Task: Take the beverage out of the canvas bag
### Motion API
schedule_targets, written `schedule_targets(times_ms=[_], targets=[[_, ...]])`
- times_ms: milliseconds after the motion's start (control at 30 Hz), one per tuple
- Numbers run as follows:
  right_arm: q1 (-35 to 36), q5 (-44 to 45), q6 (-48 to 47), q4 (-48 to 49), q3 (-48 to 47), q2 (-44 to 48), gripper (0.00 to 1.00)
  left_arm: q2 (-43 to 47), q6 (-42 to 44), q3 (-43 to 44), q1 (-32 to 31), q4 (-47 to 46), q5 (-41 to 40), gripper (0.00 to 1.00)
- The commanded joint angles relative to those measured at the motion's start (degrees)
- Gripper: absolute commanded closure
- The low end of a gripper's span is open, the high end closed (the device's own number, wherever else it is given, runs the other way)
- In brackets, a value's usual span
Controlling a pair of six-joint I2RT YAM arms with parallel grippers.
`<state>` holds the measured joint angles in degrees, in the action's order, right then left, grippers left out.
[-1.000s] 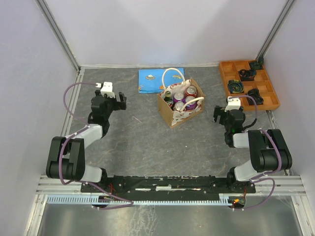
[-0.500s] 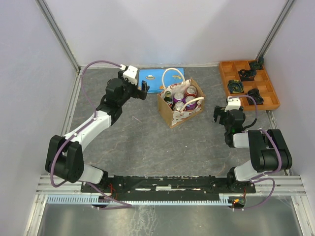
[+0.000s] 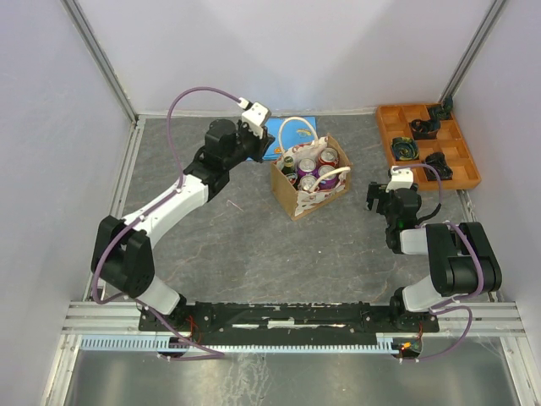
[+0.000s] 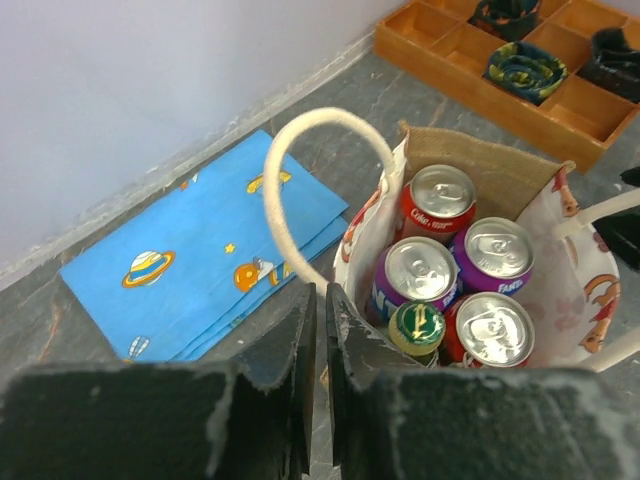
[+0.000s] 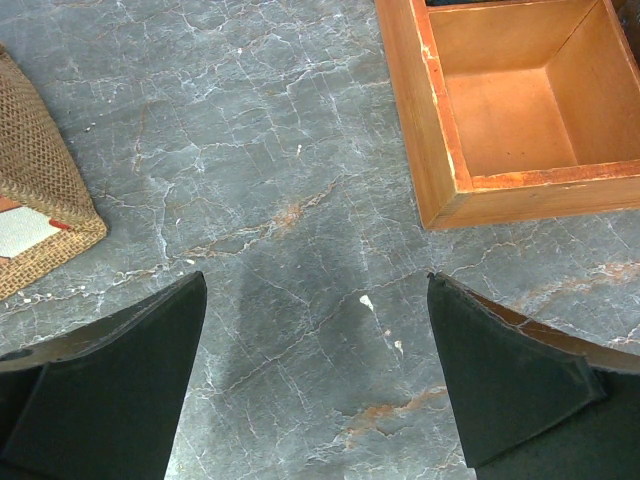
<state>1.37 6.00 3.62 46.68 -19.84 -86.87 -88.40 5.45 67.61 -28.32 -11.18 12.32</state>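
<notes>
The canvas bag (image 3: 306,201) stands mid-table with white rope handles. Inside it are several beverage cans (image 3: 308,167) and a green-capped bottle (image 4: 417,325); the left wrist view shows a red can (image 4: 440,195) and purple cans (image 4: 494,251). My left gripper (image 3: 265,142) hovers just left of the bag. It (image 4: 322,291) is shut with nothing between its fingers, the tips close to the near rope handle (image 4: 287,215). My right gripper (image 3: 377,198) rests right of the bag, open (image 5: 315,285) over bare table.
A flat blue folded printed cloth (image 4: 200,260) lies behind and left of the bag, by the back wall. An orange compartment tray (image 3: 467,161) with dark items sits at the back right; its wall (image 5: 440,150) is just ahead of the right gripper.
My left arm has swung from the table's left side up and across to the bag, and its gripper has gone from open to shut. The right arm has not moved.
</notes>
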Motion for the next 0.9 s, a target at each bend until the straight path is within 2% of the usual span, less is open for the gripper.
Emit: schedule_targets(times_ms=[0, 100, 200, 300, 367, 400, 433, 467, 567, 667, 867], targets=[[-0.1, -0.5, -0.3, 2.4, -1.3, 0.2, 0.01, -0.5, 1.3, 5.8, -1.2, 1.2, 1.3, 0.86], [-0.2, -0.5, -0.3, 2.4, -1.3, 0.1, 0.01, -1.4, 0.7, 8.0, -1.9, 2.3, 2.3, 0.89], [-0.1, -0.5, -0.3, 2.4, -1.4, 0.2, 0.01, -2.9, -2.4, 12.3, -2.0, 5.8, 2.5, 0.77], [-0.2, -0.5, -0.3, 2.4, -1.3, 0.2, 0.01, -5.4, -3.2, 17.9, -1.9, 10.9, 5.5, 0.72], [-0.2, -0.5, -0.3, 2.4, -1.3, 0.2, 0.01, -6.4, -2.9, 19.8, -1.9, 12.4, 10.1, 0.43], [-0.1, -0.5, -0.3, 2.4, -1.3, 0.2, 0.01, -6.7, -2.9, 20.6, -1.9, 12.6, 12.4, 0.21], [-0.1, -0.5, -0.3, 2.4, -1.3, 0.2, 0.01, -6.9, -3.5, 20.9, -1.9, 12.5, 14.3, 0.07], [-0.2, -0.5, -0.3, 2.4, -1.3, 0.3, 0.01, -7.0, -4.4, 20.9, -1.9, 11.9, 15.4, 0.02], [-0.2, -0.5, -0.3, 2.4, -1.3, 0.3, 0.01, -6.5, -9.1, 19.0, -1.9, 7.2, 16.1, 0.01], [-0.2, -0.5, -0.3, 2.4, -1.3, 0.3, 0.01, -5.9, -12.6, 17.2, -1.9, 4.0, 13.0, 0.01], [-0.1, -0.5, -0.3, 2.4, -1.3, 0.2, 0.01, -6.5, -11.6, 18.4, -2.1, 6.2, 10.5, 0.00]])
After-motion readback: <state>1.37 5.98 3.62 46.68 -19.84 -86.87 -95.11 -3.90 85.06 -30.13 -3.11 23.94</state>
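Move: The canvas bag with the drinks stands about 11 cm to the left hand's right, some 2 cm back and 18 cm below. Inside it, the green-capped bottle is about 6 cm right and 1 cm back; the middle Fanta can is 10 cm right, 1 cm back. The bag's far handle arches 5 cm ahead and 7 cm right, the blue cloth lies 12 cm ahead, 2 cm right. From the right hand the bag is 25 cm left, 2 cm ahead. Up and to the right goes the left hand, about 6 cm each way, bringing it sideways across to the bag's left side while it gains height over the drinks, then easing to a stop. On the way the nearly shut, empty fingers spread wide and the hand turns roughly 10 degrees clockwise; it grips nothing. ##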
